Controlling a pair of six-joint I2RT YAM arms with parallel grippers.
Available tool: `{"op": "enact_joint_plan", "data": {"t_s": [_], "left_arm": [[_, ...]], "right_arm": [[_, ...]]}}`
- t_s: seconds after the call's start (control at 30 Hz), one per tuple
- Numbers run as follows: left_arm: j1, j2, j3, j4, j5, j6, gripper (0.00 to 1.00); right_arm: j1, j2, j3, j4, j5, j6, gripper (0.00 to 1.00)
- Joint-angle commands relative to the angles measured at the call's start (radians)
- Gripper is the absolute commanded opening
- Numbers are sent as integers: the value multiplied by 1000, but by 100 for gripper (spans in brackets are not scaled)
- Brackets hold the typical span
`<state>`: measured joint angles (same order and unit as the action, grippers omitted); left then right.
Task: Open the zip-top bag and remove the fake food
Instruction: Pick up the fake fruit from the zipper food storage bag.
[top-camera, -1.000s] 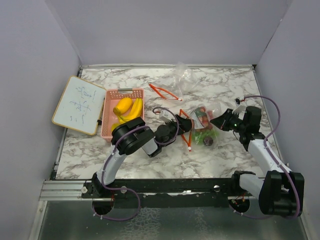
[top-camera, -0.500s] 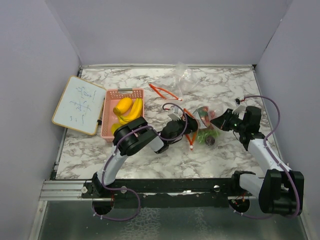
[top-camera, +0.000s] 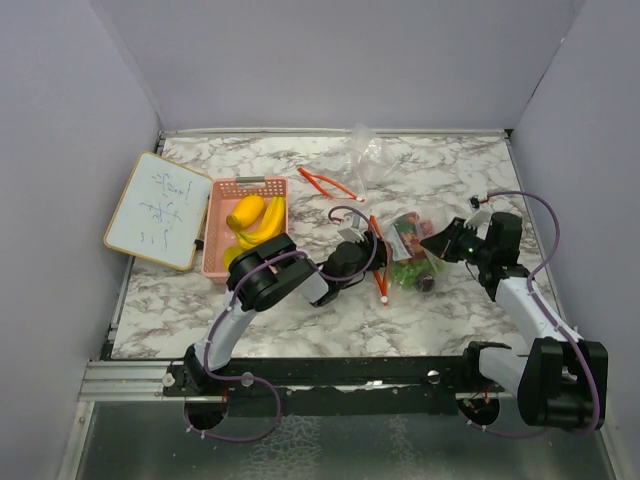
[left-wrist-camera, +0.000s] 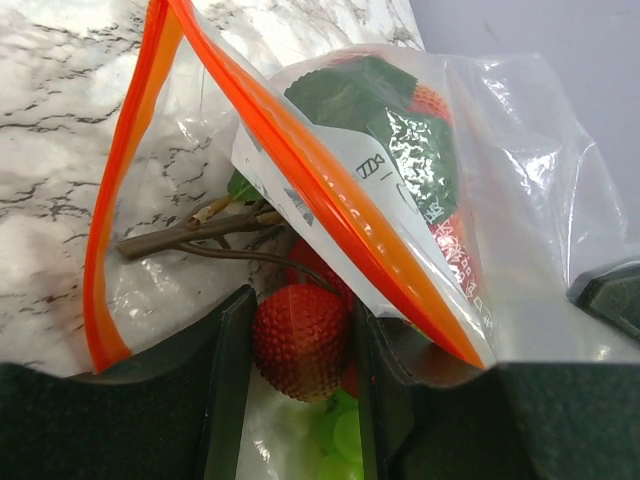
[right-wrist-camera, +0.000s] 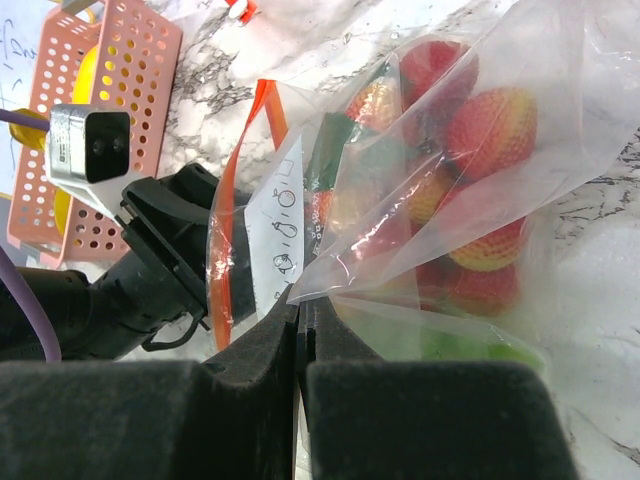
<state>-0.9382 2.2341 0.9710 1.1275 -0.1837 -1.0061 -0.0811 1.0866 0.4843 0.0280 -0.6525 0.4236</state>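
Note:
The zip-top bag (top-camera: 408, 248) lies mid-table with its orange zip mouth (left-wrist-camera: 290, 150) open toward the left arm. My left gripper (left-wrist-camera: 300, 372) reaches into the mouth, its fingers pressed on both sides of a red lychee (left-wrist-camera: 300, 338). Green fake food (left-wrist-camera: 342, 440) lies just below it and a brown stem (left-wrist-camera: 195, 233) to the left. More lychees (right-wrist-camera: 490, 130) and a printed card (right-wrist-camera: 280, 235) show through the clear plastic. My right gripper (right-wrist-camera: 300, 325) is shut on a fold of the bag (right-wrist-camera: 450, 230) at its far side, holding it up.
A pink basket (top-camera: 245, 188) with yellow bananas (top-camera: 258, 218) stands left of the bag. A whiteboard (top-camera: 158, 210) lies at the far left. A second, empty clear bag (top-camera: 365, 150) with an orange zip strip (top-camera: 330, 183) rests near the back wall.
My left gripper has pushed right into the bag mouth and its jaws have narrowed onto the lychee. The right gripper keeps its hold in place.

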Motion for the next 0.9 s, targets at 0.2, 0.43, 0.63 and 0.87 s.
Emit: {"op": "enact_joint_plan", "data": {"t_s": [0.2,0.43,0.63,0.87], "left_arm": [[1,-139,-251,-52,4,32,30],[1,-311,-376,-144,25,51,30],[1,-450,-502,-141,36,27,30],[2,-609,-571,-244,56,29,30]], "right_arm": [[-5,-8,-1,43,60,45,2],[-5,-11,-35,100,114,89,2],[-5,16,-57,180,135,150,2],[-5,90,-18,246,168,167,2]]}}
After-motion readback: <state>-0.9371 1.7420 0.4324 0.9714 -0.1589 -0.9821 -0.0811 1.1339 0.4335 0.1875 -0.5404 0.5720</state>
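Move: My left hand already holds a strawberry of the bunch at the bag's mouth. The pink basket it goes to lies about 47 cm to its left and 10 cm farther out, roughly level in height. The orange zip is only some 4 cm to its left, straight across; the green grapes are about 6 cm right and 4 cm back, the dark plum 11 cm right and 7 cm back. From my right hand the held strawberry is some 9 cm left, 5 cm back and 6 cm lower. Keeping my pinch on the strawberry, I draw my left hand out of the bag, left and back towards myself, about 15 cm and nearly level, rolling it some 10 degrees. My right hand still pinches the clear film on the bag's far side, giving only about 2 cm, mostly forward, while turning roughly 10 degrees clockwise. ##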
